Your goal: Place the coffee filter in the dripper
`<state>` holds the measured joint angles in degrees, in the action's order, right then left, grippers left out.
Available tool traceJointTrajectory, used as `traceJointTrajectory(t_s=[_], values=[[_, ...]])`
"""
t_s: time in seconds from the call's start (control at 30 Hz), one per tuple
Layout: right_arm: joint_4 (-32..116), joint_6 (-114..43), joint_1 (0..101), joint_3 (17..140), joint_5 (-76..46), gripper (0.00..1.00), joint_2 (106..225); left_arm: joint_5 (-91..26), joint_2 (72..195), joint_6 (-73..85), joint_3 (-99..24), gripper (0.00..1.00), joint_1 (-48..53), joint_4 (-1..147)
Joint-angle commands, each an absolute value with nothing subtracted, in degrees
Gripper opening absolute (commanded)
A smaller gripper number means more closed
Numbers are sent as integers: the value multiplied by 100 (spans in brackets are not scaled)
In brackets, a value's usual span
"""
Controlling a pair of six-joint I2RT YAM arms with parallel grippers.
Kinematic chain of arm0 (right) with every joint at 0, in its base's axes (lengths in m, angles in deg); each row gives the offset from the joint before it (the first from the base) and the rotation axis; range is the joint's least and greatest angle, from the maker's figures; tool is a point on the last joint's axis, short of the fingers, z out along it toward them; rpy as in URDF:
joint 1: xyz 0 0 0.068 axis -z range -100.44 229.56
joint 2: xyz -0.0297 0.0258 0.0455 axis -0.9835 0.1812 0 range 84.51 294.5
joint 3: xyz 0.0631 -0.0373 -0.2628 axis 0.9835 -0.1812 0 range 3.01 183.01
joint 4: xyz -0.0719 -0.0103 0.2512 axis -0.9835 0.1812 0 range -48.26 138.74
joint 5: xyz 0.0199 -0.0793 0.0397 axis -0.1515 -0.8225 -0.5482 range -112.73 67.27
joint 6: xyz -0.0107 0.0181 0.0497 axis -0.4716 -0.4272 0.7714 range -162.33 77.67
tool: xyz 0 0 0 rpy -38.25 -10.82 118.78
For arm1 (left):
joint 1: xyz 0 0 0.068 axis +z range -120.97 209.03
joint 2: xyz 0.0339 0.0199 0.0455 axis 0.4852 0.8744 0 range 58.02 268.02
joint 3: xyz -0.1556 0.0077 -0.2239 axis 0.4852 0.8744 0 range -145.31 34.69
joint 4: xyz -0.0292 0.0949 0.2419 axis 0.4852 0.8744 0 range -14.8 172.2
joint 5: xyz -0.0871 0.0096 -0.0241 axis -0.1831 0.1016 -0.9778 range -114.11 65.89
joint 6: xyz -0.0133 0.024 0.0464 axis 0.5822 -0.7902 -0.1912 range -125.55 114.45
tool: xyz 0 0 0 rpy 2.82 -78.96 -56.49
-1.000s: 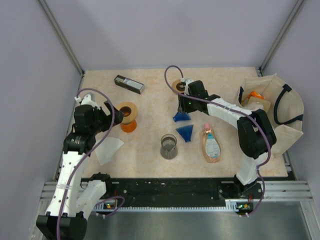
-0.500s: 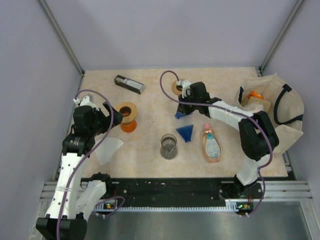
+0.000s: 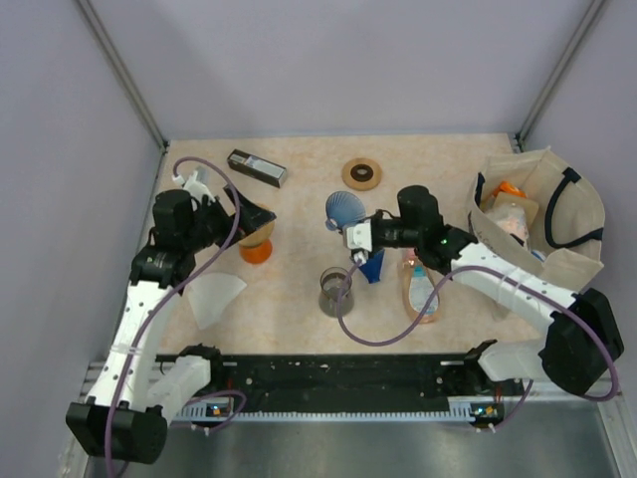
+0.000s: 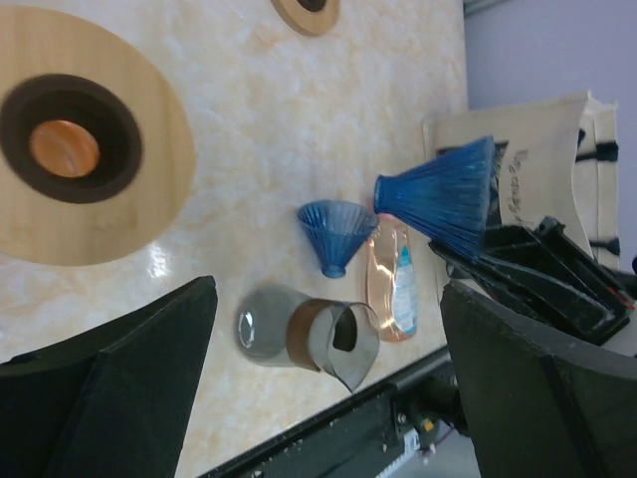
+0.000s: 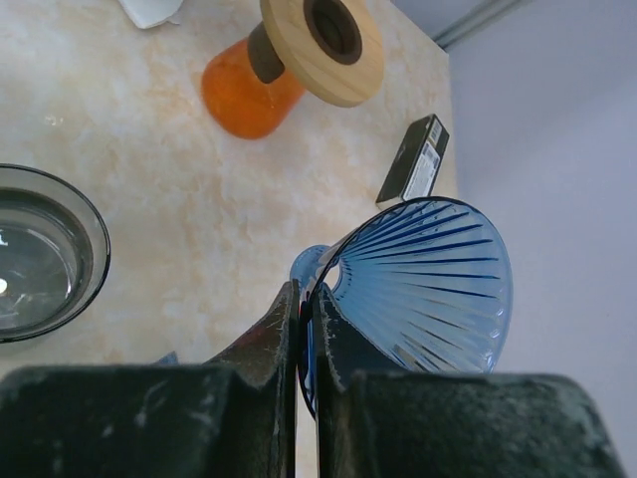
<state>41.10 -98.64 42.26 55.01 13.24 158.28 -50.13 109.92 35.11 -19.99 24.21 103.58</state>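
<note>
The white paper coffee filter (image 3: 217, 296) lies flat on the table at the left, apart from both grippers; its corner (image 5: 149, 10) shows at the top of the right wrist view. My right gripper (image 3: 350, 231) (image 5: 307, 294) is shut on the rim of a blue ribbed dripper (image 3: 343, 209) (image 5: 428, 289) (image 4: 443, 194), held tilted above the table's middle. My left gripper (image 3: 249, 214) (image 4: 328, 299) stands wide open with nothing between its fingers, over an orange cone with a wooden collar (image 3: 256, 242) (image 4: 75, 149) (image 5: 289, 60).
A second blue cone (image 3: 370, 264) (image 4: 333, 231) and a glass carafe (image 3: 336, 292) (image 4: 299, 334) (image 5: 40, 254) sit under the right arm. A pouch bottle (image 3: 423, 289), a wooden disc (image 3: 361, 174), a black box (image 3: 257, 167) and a tote bag (image 3: 542, 219) surround them.
My right gripper shut on the blue ribbed dripper, lifted it off the table and swung towards the near middle. The left gripper shifted slightly farther back, over the orange cone.
</note>
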Motion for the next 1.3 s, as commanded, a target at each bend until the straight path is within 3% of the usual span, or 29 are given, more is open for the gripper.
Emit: traceJointTrajectory(t_s=[0.0, 0.3, 0.5, 0.77, 0.93, 1.07, 1.27], values=[[5139, -11621, 3975, 6092, 1796, 0, 15780, -5084, 11207, 3620, -2551, 99, 1815, 9857], [6371, -12590, 3378, 6866, 1296, 0, 16158, -3458, 12068, 3031, -3509, 97, 399, 10595], [6732, -12846, 3166, 7173, 944, 0, 16360, -2991, 12701, 2697, -3984, 77, 12, 11070], [7013, -13021, 3113, 7367, 803, 0, 16466, -3149, 13097, 2231, -4239, 60, -278, 11422], [7136, -13145, 3096, 7428, 794, 0, 16484, -3087, 13326, 2205, -4362, 38, -349, 11545], [7233, -13215, 3096, 7472, 768, 0, 16475, -3078, 13422, 2187, -4389, 37, -375, 11563], [7277, -13338, 3052, 7525, 759, 0, 16510, -3105, 13519, 2214, -4459, 24, -402, 11554]])
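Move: Some 19 cm to the right of the open, empty left hand, about 6 cm farther out and 5 cm lower, is the blue filter that the right hand already pinches by its rim. The dripper on the orange carafe stands about 6 cm ahead of the left hand, 3 cm to its left and 9 cm below. From the right hand the dripper is some 25 cm left, 2 cm ahead and 5 cm down, the glass 10 cm back, 4 cm left and 14 cm down, the second filter 3 cm back, 4 cm right and 16 cm down. Swinging about 11 cm to its right, the left hand first rises 3 cm, then sinks some 6 cm onto the held filter, rolling its left side up and turning clockwise while its wide-open fingers close to about a quarter, around the rim away from the right fingers. The right hand, keeping its pinch, carries the filter about 5 cm back and left towards them, turning it some 30 degrees, then holds it there. ##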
